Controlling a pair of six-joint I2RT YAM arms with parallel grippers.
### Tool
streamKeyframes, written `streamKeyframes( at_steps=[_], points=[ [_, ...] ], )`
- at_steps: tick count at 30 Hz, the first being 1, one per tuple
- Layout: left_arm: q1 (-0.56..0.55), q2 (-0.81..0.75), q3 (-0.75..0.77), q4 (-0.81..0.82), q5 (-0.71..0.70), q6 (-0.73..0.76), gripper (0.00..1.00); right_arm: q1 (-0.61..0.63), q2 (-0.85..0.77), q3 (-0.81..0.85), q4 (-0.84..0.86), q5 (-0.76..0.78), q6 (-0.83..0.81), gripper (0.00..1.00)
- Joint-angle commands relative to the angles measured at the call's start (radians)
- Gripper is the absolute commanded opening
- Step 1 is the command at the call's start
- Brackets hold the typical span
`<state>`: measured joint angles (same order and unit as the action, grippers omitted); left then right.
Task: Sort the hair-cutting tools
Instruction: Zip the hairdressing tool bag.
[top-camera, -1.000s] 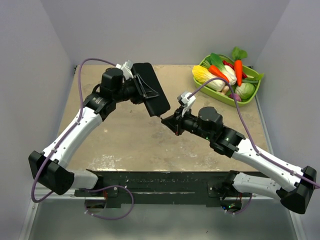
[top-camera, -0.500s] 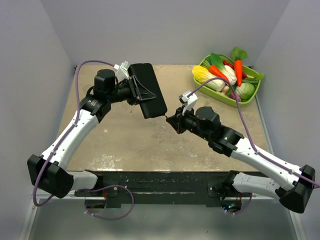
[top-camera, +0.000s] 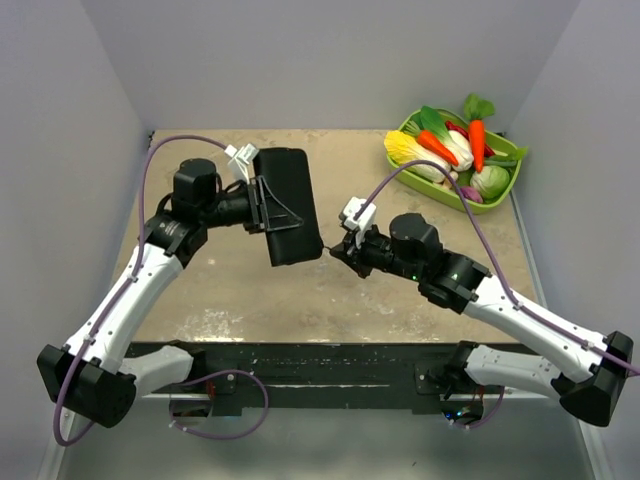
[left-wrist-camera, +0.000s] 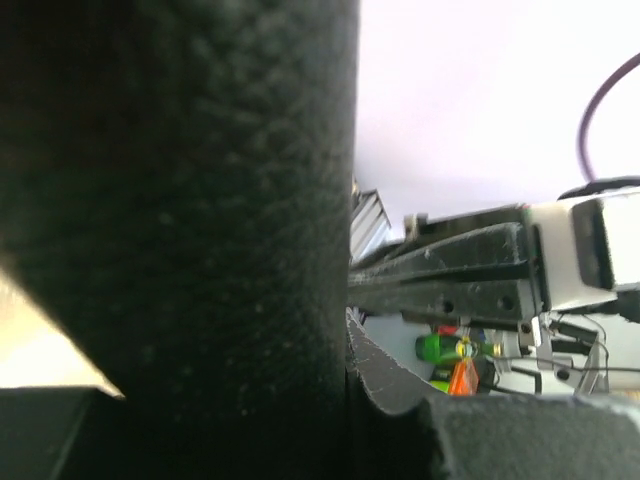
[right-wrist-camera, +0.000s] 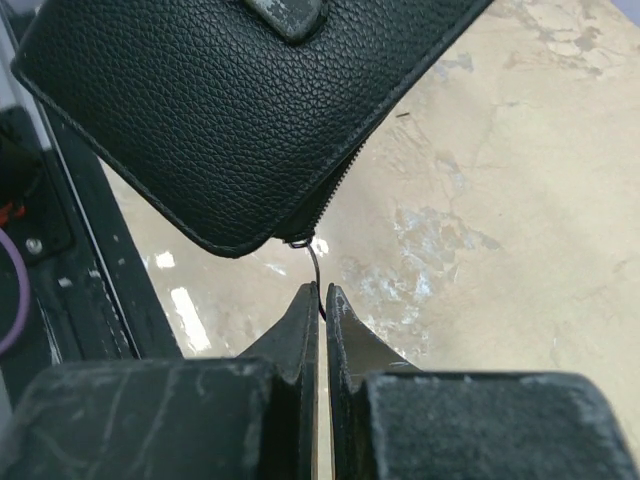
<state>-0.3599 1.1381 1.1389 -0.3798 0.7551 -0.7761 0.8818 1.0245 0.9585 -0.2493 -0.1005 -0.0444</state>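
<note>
No hair-cutting tools show in any view. A flat black zippered case (top-camera: 288, 205) hangs above the table left of centre, with my left gripper (top-camera: 262, 205) shut on it from the left side. In the left wrist view the case's grained leather (left-wrist-camera: 180, 220) fills the left half of the frame. My right gripper (top-camera: 333, 250) sits at the case's near right corner. Its jaws (right-wrist-camera: 321, 300) are shut on the thin metal zipper pull (right-wrist-camera: 314, 262) that hangs from the corner of the case (right-wrist-camera: 220, 110).
A green basket (top-camera: 508, 183) of toy vegetables stands at the back right corner. The tan tabletop (top-camera: 250, 290) lies below the case, with grey walls on three sides. The black mounting rail (top-camera: 330, 360) runs along the near edge.
The left arm has drawn back to the left, swinging the case nearer and more end-on. The right gripper has stayed at the case's corner, shut on the pull.
</note>
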Motion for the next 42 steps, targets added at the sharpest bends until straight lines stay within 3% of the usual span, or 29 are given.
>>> streamKeyframes(
  at_steps=[1, 8, 14, 25, 37, 42],
  points=[
    [0.019, -0.089, -0.045, -0.106, 0.161, 0.073, 0.0, -0.033, 0.035, 0.002, -0.125, 0.143, -0.219, 0.0],
    [0.019, -0.13, -0.16, -0.202, 0.213, 0.141, 0.0, -0.033, 0.149, 0.103, -0.107, 0.104, -0.493, 0.0],
    [0.018, -0.169, -0.248, -0.254, 0.268, 0.221, 0.0, -0.033, 0.288, 0.195, -0.018, 0.056, -0.619, 0.0],
    [0.004, -0.264, -0.436, -0.137, 0.377, 0.224, 0.0, -0.038, 0.45, 0.292, 0.065, 0.019, -0.827, 0.0],
    [-0.079, -0.302, -0.518, -0.131, 0.429, 0.305, 0.0, -0.056, 0.474, 0.347, 0.042, -0.146, -0.989, 0.0],
    [-0.125, -0.265, -0.554, -0.088, 0.426, 0.284, 0.0, -0.056, 0.509, 0.453, -0.082, -0.179, -1.065, 0.0]
  ],
)
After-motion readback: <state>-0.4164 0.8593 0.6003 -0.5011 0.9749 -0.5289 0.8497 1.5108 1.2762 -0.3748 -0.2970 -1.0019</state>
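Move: The zip pull is already in the right fingers, its slider about 1 cm ahead and 1 cm left of their pinch. The bag's middle is about 6 cm ahead, 6 cm left and slightly above; the bag's far right corner is roughly 14 cm ahead and 3 cm left. From the left hand, which holds the closed bag in the air, the slider lies about 4 cm back, 4 cm right and 5 cm lower. Still pinching the zip pull, the right hand draws it along the bag's right-hand long edge towards the far corner, going about 7 cm forward, 6–7 cm left and 5 cm down while rolling some 50 degrees and pointing more steeply down. The left hand keeps its grip and takes the bag the opposite way, some 14 cm down and 13 cm back, turning it clockwise. ##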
